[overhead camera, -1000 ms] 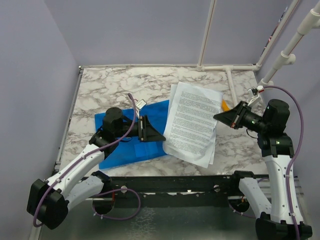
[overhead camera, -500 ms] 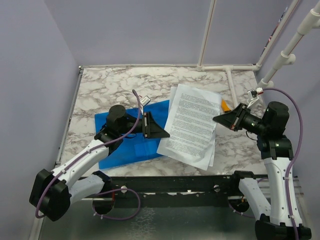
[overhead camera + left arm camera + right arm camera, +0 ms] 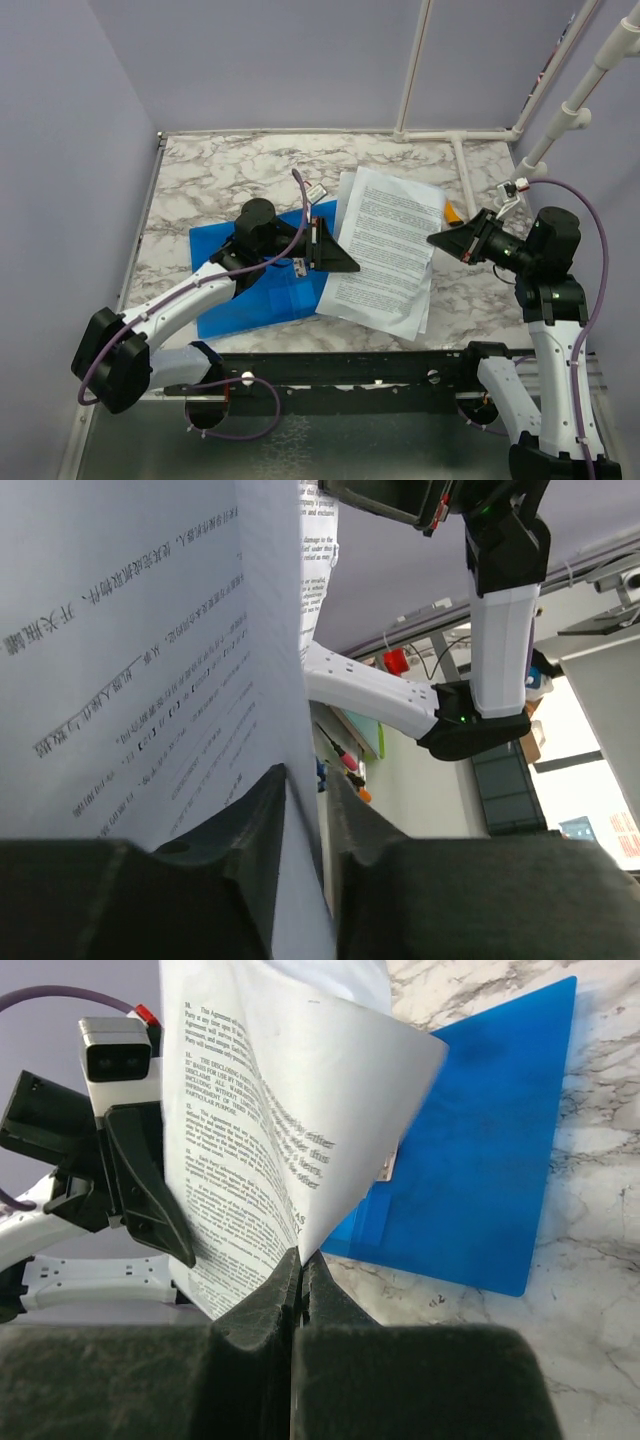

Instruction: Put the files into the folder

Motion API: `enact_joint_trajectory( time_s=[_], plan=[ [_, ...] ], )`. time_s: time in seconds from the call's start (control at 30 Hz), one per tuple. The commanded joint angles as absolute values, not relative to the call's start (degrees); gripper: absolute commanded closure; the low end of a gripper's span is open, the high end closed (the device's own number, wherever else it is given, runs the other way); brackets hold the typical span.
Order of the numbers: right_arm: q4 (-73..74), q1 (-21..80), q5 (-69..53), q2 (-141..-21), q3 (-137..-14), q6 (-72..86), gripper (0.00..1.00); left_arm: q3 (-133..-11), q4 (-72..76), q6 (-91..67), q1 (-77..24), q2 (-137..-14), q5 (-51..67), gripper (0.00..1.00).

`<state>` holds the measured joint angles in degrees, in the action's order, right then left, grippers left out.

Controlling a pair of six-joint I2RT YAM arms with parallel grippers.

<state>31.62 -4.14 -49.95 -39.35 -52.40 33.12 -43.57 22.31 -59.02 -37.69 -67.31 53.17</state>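
The files (image 3: 385, 250) are white printed sheets held above the marble table, to the right of the blue folder (image 3: 250, 285). My right gripper (image 3: 437, 240) is shut on their right edge; in the right wrist view its jaws (image 3: 300, 1257) pinch the files (image 3: 270, 1110) with the folder (image 3: 490, 1160) flat beyond. My left gripper (image 3: 350, 265) reaches over the folder to the sheets' left edge. In the left wrist view the files (image 3: 150, 660) pass between its jaws (image 3: 307, 775), which stand narrowly open with a slit beside the paper.
An orange object (image 3: 452, 212) lies on the table (image 3: 220, 170) behind the sheets' right side. White pipes (image 3: 415, 70) rise at the back and right. A small white label (image 3: 385, 1165) sits on the folder. The left arm (image 3: 180, 310) crosses the folder's far part.
My left gripper has moved right across the folder to the files' left edge, and its jaws have narrowed around the paper. The right gripper keeps its grip and has barely moved.
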Motion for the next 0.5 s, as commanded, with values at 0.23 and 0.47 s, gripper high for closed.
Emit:
enact_joint_trajectory(
  time_s=[0.23,0.47],
  plan=[
    [38.0,-4.2,-35.3,-37.3,-50.9,30.4,0.99,-49.7,26.3,-54.3,-39.3,-80.3,49.4,1.00],
    [40.9,-4.2,-22.6,-36.8,-46.1,29.6,0.99,-55.2,28.8,-53.8,-40.6,-91.9,48.5,1.00]
  ],
)
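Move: The left hand is at the near-left edge of the raised files, which lies between its half-open fingers; the files' middle is about 7 cm right, 3 cm ahead and 2 cm lower. The open folder's middle is some 12 cm ahead, 12 cm left and 25 cm below. From the right hand, which already holds the files' right edge, their middle is 9 cm left, 2 cm back and 4 cm lower. From that hand the folder lies 7 cm ahead, 30 cm left and 27 cm down, and an orange tool roughly 20 cm ahead, 7 cm right and 28 cm down. Closing fully, the left fingers pinch the files' left edge while the hand travels about 5 cm each down, forward and to the right. The right hand keeps its pinch on the opposite edge and moves with it, sinking over 4 cm and going right nearly as far, drifting slightly forward and turning about 15 degrees clockwise. ##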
